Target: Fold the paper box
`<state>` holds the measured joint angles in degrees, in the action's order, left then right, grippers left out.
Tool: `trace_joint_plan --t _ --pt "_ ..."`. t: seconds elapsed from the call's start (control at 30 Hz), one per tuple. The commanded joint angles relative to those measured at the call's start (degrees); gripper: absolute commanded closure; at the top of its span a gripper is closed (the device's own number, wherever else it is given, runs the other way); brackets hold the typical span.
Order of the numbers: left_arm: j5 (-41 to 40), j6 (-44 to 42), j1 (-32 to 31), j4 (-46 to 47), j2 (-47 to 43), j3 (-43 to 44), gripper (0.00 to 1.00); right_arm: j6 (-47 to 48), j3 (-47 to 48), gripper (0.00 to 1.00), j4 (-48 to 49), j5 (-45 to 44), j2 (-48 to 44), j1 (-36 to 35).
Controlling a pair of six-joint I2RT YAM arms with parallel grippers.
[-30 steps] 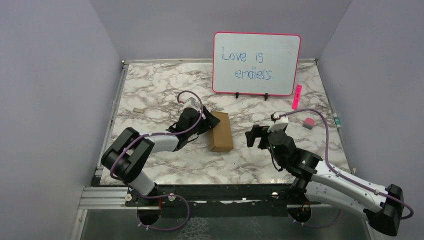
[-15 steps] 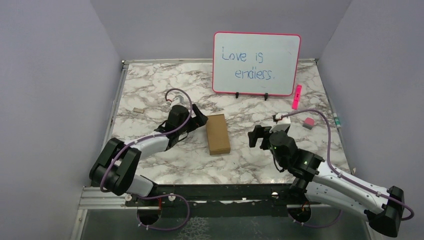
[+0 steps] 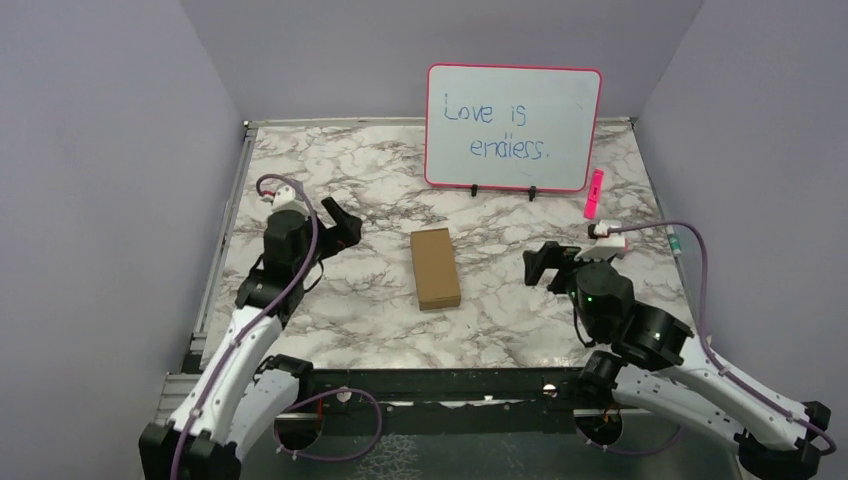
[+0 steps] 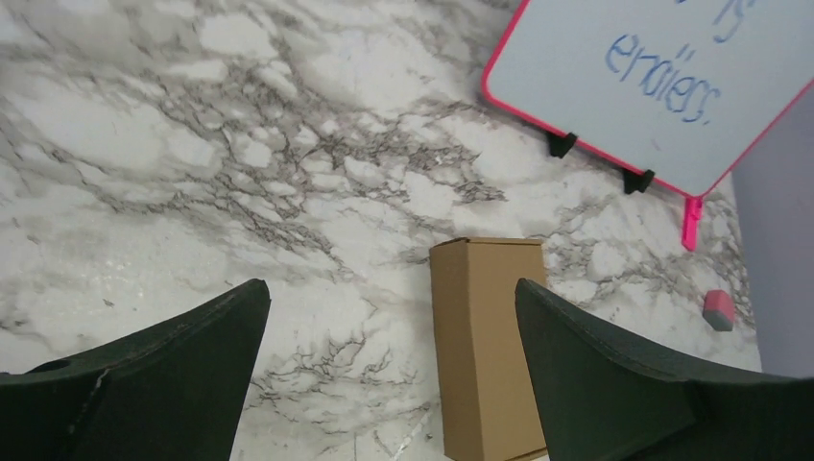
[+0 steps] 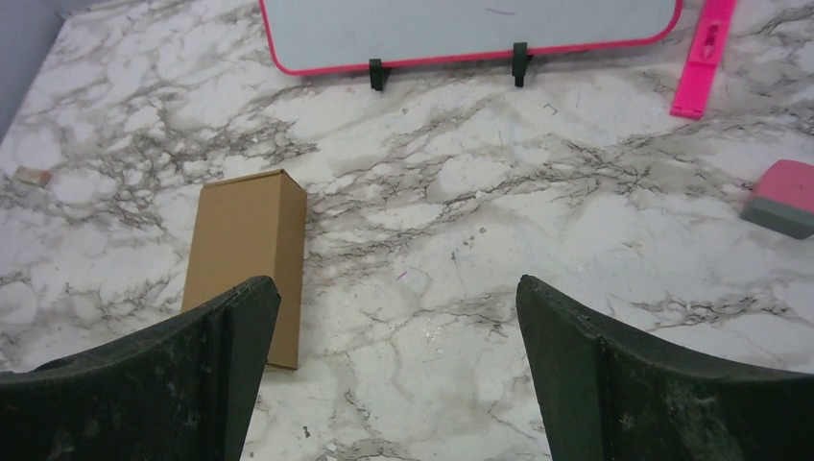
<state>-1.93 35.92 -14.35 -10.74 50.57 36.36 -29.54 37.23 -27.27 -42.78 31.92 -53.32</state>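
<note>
The paper box [image 3: 435, 268] is a closed small brown cardboard box lying flat on the marble table, long side running front to back. Nothing touches it. My left gripper [image 3: 340, 224] hovers open well to its left; in the left wrist view the box [image 4: 490, 346] lies ahead, nearer the right finger, with the gripper [image 4: 392, 288] empty. My right gripper [image 3: 546, 264] stands open to the right of the box. In the right wrist view the box [image 5: 245, 259] sits beyond the left finger, and only bare marble lies between the gripper [image 5: 395, 283] tips.
A pink-framed whiteboard [image 3: 513, 127] stands at the back. A pink marker [image 3: 594, 193] lies to its right, a pink and grey eraser [image 5: 782, 198] near it. A tiny cardboard scrap [image 5: 32, 176] rests at the far left.
My left gripper opened, let go of the box and drew back to the left. The box stays flat on the table. My right gripper moved a little to the right.
</note>
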Motion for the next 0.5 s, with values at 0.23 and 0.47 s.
trace_joint_plan --t 0.23,0.47 --pt "-8.6 -16.6 -0.9 -10.6 -29.5 5.1 0.01 -0.2 5.4 0.00 -10.2 -1.5 -9.7 -0.3" --pt "-15.4 -19.7 -1.2 -10.8 -34.2 0.0 0.01 -1.8 4.3 0.00 -11.3 -1.9 -11.6 -0.4"
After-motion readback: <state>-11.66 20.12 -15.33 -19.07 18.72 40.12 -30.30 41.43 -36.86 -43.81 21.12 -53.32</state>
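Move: Some 21 cm to the left hand's right, 3 cm back and 16 cm below it, the closed paper box lies on the table. From the right hand the box is roughly 27 cm to the left, 5 cm ahead and 20 cm down. A pink-grey eraser lies about 15 cm to the right hand's right and 10 cm ahead, and the pink clip about 9 cm right and 22 cm ahead, both near table height. Lifting clear of the paper box, the empty left hand climbs about 14 cm while drawing back and to the left, tipping its fingers up some 30 degrees. The right hand retreats more gently, up, to the right and slightly back. Both keep their fingers wide open, touch nothing, and slow towards the end. ##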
